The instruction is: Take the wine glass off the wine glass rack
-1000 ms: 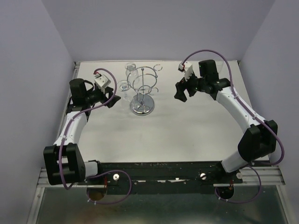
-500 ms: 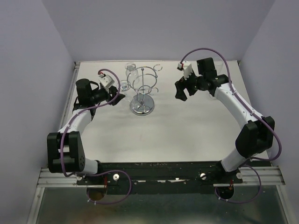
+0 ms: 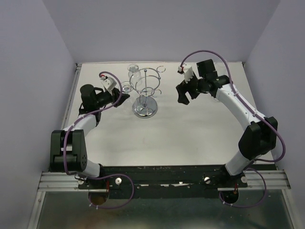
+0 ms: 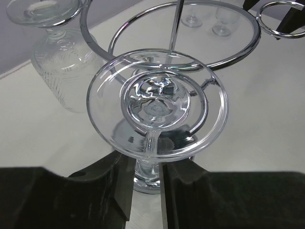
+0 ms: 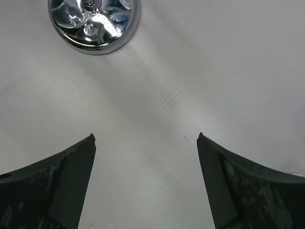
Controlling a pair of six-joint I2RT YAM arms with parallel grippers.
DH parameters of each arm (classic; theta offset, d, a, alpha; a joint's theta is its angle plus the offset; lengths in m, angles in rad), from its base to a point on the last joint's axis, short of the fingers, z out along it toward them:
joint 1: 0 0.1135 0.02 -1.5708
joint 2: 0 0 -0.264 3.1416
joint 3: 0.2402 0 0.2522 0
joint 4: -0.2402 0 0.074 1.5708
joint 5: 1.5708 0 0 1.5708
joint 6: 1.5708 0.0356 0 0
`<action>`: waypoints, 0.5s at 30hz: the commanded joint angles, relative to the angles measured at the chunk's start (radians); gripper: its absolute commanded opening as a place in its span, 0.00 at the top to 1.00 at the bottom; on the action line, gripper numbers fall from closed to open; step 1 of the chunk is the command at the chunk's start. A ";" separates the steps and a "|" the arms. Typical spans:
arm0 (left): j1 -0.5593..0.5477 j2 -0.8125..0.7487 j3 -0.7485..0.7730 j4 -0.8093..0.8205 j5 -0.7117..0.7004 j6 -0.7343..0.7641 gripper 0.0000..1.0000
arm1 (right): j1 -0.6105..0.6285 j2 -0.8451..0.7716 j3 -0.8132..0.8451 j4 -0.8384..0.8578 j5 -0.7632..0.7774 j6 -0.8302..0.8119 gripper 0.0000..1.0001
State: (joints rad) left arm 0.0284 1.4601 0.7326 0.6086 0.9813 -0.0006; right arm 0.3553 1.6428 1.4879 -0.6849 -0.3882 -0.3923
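The chrome wine glass rack point(image 3: 145, 109) stands mid-table at the back, its thin rod point(image 4: 178, 19) rising to wire rings. A clear wine glass point(image 4: 157, 105) hangs upside down in a ring on the rack's left side point(image 3: 126, 88), its round foot facing the left wrist camera. My left gripper point(image 3: 123, 97) is at this glass. Its black fingers point(image 4: 109, 191) stand close on either side of the stem just under the foot, closing on it point(image 4: 145, 191). My right gripper point(image 3: 183, 98) is open and empty to the right of the rack. It hovers over bare table point(image 5: 145, 138), with the rack's mirror base point(image 5: 94, 24) ahead.
A second, patterned glass point(image 4: 57, 52) hangs in a neighbouring ring at the back left of the rack point(image 3: 133, 71). Two more small glasses point(image 4: 209, 16) show beyond the rack. Purple walls close in the table on three sides.
My left arm has reached forward and right until its fingers are at the hanging glass. My right gripper has turned slightly.
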 commanded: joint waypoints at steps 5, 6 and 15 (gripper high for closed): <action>-0.012 -0.007 -0.016 0.088 0.043 -0.059 0.76 | 0.027 0.035 0.026 -0.028 0.031 -0.005 0.05; -0.010 -0.009 -0.018 0.086 0.043 -0.061 0.79 | 0.028 0.037 0.029 -0.027 0.029 -0.003 0.05; -0.012 -0.059 0.001 0.102 0.040 -0.116 0.97 | 0.034 0.049 0.028 -0.025 0.029 0.003 0.05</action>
State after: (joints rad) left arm 0.0174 1.4559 0.7261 0.6502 0.9958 -0.0738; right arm 0.3809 1.6779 1.4879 -0.6968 -0.3771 -0.3927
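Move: The wine glass hangs upside down with its stem already between the left fingertips; its middle is about 4 cm below that hand, 1 cm ahead and 1 cm right. The rack stands some 5 cm ahead and 7 cm right, its middle 3 cm lower; a second glass hangs about 9 cm ahead and 3 cm right, 2 cm lower. From the right hand the wine glass is roughly 24 cm left, 1 cm ahead and 4 cm below. The left fingers close on the wine glass's stem beneath its foot, hand nearly still; the right sinks 1.5 cm. ##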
